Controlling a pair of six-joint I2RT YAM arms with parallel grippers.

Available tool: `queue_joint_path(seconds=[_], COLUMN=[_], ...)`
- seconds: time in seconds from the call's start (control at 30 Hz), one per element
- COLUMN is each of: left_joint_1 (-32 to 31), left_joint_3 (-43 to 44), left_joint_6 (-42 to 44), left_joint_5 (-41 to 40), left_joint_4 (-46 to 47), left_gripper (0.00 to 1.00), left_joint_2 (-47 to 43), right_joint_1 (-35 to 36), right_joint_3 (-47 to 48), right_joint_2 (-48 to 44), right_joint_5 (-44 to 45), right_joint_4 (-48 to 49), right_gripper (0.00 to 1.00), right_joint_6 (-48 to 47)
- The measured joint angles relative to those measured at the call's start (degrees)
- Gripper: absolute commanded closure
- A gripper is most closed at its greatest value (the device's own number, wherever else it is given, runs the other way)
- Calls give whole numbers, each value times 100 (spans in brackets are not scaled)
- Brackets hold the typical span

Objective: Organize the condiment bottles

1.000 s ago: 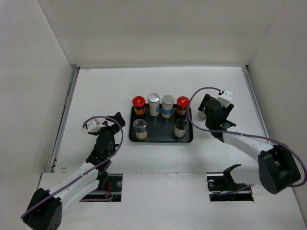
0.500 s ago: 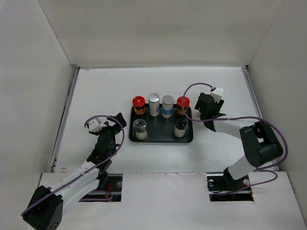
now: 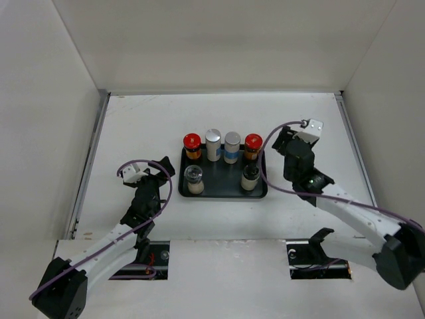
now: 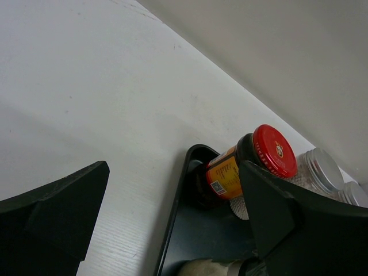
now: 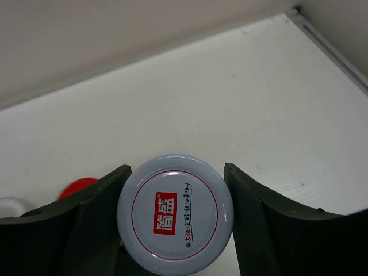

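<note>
Six condiment bottles stand on the black tray (image 3: 222, 196): two red-capped jars (image 3: 192, 141) (image 3: 253, 141), two silver-lidded ones (image 3: 213, 137) (image 3: 232, 139), a grey-lidded shaker (image 3: 194, 175) and a black-capped bottle (image 3: 250, 175). A white-lidded jar (image 5: 175, 214) with a red logo sits between the fingers of my right gripper (image 5: 175, 168), which press its lid on both sides. From above, the right gripper (image 3: 290, 149) hides that jar, just right of the tray. My left gripper (image 3: 165, 168) (image 4: 172, 167) stands open at the tray's left edge (image 4: 175, 201), facing a red-capped jar (image 4: 253, 164).
White walls close in the table on three sides, with a metal strip (image 3: 94, 146) along the left edge. The right arm's cable (image 3: 272, 139) loops close to the tray's right side. Bare tabletop lies behind and beside the tray.
The right gripper's fingers have closed in onto the white-lidded jar, and the right arm has shifted its pose beside the tray. The left arm has stayed put.
</note>
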Motion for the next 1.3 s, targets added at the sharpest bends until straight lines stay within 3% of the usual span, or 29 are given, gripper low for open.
queue_joint_path(seconds=[0.17,0.37,0.7,1.0,1.07,1.17,1.3], left_joint_1=[4,4,81,81,87,92,63], left_joint_3=[0,0,0,0,7,46,236], left_joint_6=[0,2,0,4,2,4,4], left_joint_5=[-28,-122,-177,-177,-203,-328,-457], left_joint_4=[-7,-11,-103,-273,-308,-365,-682], left_gripper=[0,0,0,0,0,0,0], left_joint_2=[-39,-138,-140,164,221,398,511], right_joint_1=[1436,2691,2881,2881,2881,2896,2924], right_joint_3=[275,667,684,684,682,682,678], right_joint_2=[-688,101,2262,3215,3274,3257,2894], right_joint_5=[302,4,-857,-949,-929,-855,-765], right_joint_4=[28,129,625,1327,1473,1672,1694], right_gripper=[45,45,43,38,27,0,0], right_joint_6=[-463,-527,-310,-52,-33,26,13])
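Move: In the right hand is the grey-lidded bottle; its place, the gap in the tray's front row, lies about 26 cm left, 5 cm back and 14 cm below that hand. Beside the gap stand the clear-lidded jar, 10 cm to its left, and the black-capped bottle, 13 cm to its right; behind it, 10 cm farther out and 5 cm right, is a blue-banded jar. From the left hand the gap is some 21 cm right, 1 cm ahead, 7 cm below. Sweeping about 25 cm left and slightly back, the right hand first arcs up some 6 cm with the grey-lidded bottle, then lowers it into the tray's front-row gap while turning nearly 40 degrees counter-clockwise. Its fingers open there, let go of the bottle and lift about 4 cm clear. The open left hand sinks some 3 cm beside the tray, tipping slightly down. ##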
